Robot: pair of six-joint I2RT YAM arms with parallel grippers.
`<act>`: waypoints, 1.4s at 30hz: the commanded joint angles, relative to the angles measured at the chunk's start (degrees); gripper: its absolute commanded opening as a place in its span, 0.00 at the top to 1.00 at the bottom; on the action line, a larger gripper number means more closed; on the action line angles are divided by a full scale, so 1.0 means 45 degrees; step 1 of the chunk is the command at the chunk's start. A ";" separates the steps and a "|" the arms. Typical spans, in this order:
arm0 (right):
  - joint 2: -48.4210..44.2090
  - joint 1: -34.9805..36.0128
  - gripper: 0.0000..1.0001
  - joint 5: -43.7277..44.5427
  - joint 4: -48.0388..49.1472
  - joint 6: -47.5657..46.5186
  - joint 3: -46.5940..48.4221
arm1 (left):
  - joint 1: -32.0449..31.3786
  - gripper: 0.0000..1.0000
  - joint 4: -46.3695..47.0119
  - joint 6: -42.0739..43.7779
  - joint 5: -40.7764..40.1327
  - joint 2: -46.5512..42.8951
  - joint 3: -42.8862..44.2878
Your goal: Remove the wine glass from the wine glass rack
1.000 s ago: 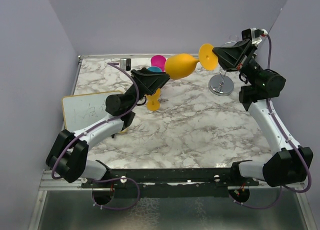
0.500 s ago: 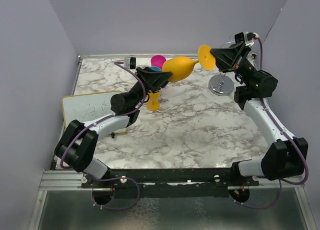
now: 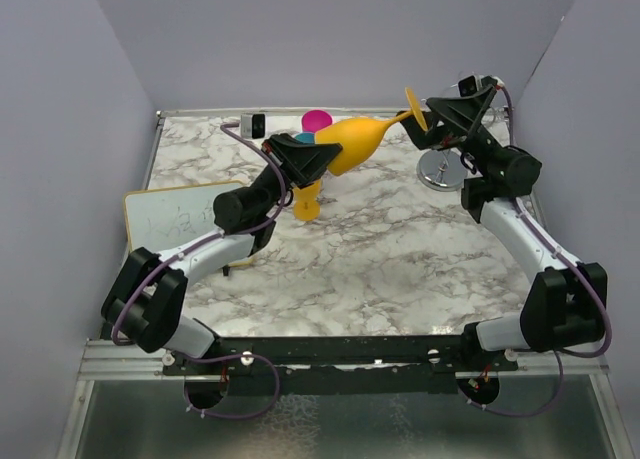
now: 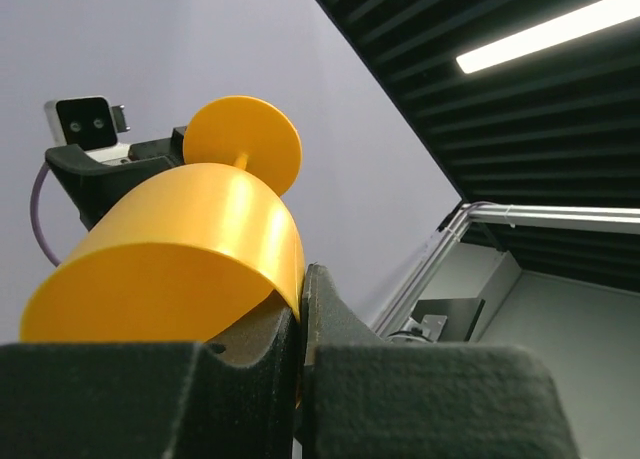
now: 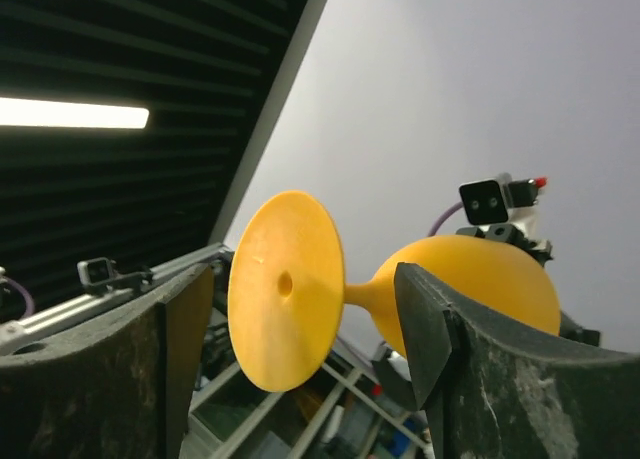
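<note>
An orange wine glass (image 3: 352, 142) hangs on its side in the air above the back of the table, with its foot (image 3: 413, 109) toward the right. My left gripper (image 3: 322, 159) is shut on the rim of the bowl (image 4: 180, 264), the wall pinched between its fingertips (image 4: 318, 309). My right gripper (image 3: 428, 119) is open, its fingers (image 5: 420, 324) standing either side of the foot (image 5: 285, 289) without touching it. The wine glass rack shows its round shiny base (image 3: 443, 169) below the right gripper; its wire arms are mostly hidden behind that arm.
The stem and foot of another orange glass (image 3: 306, 205) stand under the left gripper. A pink cup (image 3: 317, 120) and a teal one (image 3: 307, 137) sit at the back. A white board (image 3: 175, 219) lies at the left, and a small dark object (image 3: 251, 126) lies by its front right corner.
The left gripper closed on the bowl's rim while the right gripper opened off the foot. The glass shifted slightly left and lower, and its foot now shows edge-on.
</note>
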 commanded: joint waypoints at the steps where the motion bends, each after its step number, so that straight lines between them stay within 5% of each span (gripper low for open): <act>1: 0.0225 0.0045 0.18 -0.0575 0.0628 -0.0063 -0.0078 | 0.0083 1.00 0.2799 0.0484 0.0377 -0.0951 -0.0532; 8: 0.0159 -0.0455 0.13 -0.1900 -0.1338 -0.2859 -0.0584 | 0.1064 1.00 0.1655 0.0534 0.0977 -0.2603 -0.1685; 11: -0.0022 -0.0916 0.11 -0.2319 -0.1642 -0.3619 -0.0987 | 0.1629 1.00 -0.0476 0.1129 0.1449 -0.3693 -0.2186; 21: -0.0915 -0.4473 0.11 -0.5333 -0.1741 -0.5968 -0.0639 | 0.1768 1.00 -1.3385 0.7892 0.2667 -0.7451 -0.0936; 25: -0.1846 -0.4491 0.11 -0.6308 -0.6840 -1.1343 0.0981 | 0.1778 1.00 -1.9659 1.0817 0.1725 -0.7931 0.0523; 28: -0.2660 -0.4097 0.10 -0.4383 -1.4636 -1.7659 0.2707 | 0.1777 1.00 -2.3478 1.2507 0.1174 -0.7716 0.1944; 30: -0.2843 -0.3122 0.09 -0.2326 -1.7068 -2.0564 0.3520 | 0.1761 1.00 -2.5279 1.3180 0.1066 -0.7576 0.2488; 37: -0.2645 -0.1146 0.09 -0.1698 -1.7691 -2.2614 0.3472 | 0.1566 1.00 -2.9102 1.4719 -0.0273 -0.7207 0.2860; 42: -0.3230 0.0618 0.09 0.1682 -1.9076 -2.4655 0.3226 | -0.0026 1.00 -3.0086 1.4836 -0.2797 -0.6156 0.3013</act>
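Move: From the left hand, which already holds the yellow wine glass high up by its bowl, the free table spot lies about 8 cm ahead, 7 cm left and 45 cm below. Past that spot stand the other yellow glass, 16 cm ahead and 5 cm left of the hand, and the blue glass, 24 cm ahead and 4 cm left, both some 38 cm below. The held glass's middle is about 8 cm left and 2 cm back of the already loosened right hand, level in height. Drawing the yellow glass left and slightly back, away from the right fingers, the left hand then sinks about 20 cm towards the open table, rolling some 80 degrees so its fingers swing from upward to down, right and forward, grip kept. The right hand opens wider, sinks and edges forward, swings right, rises and returns left, then sinks again, its fingers levelling out. ##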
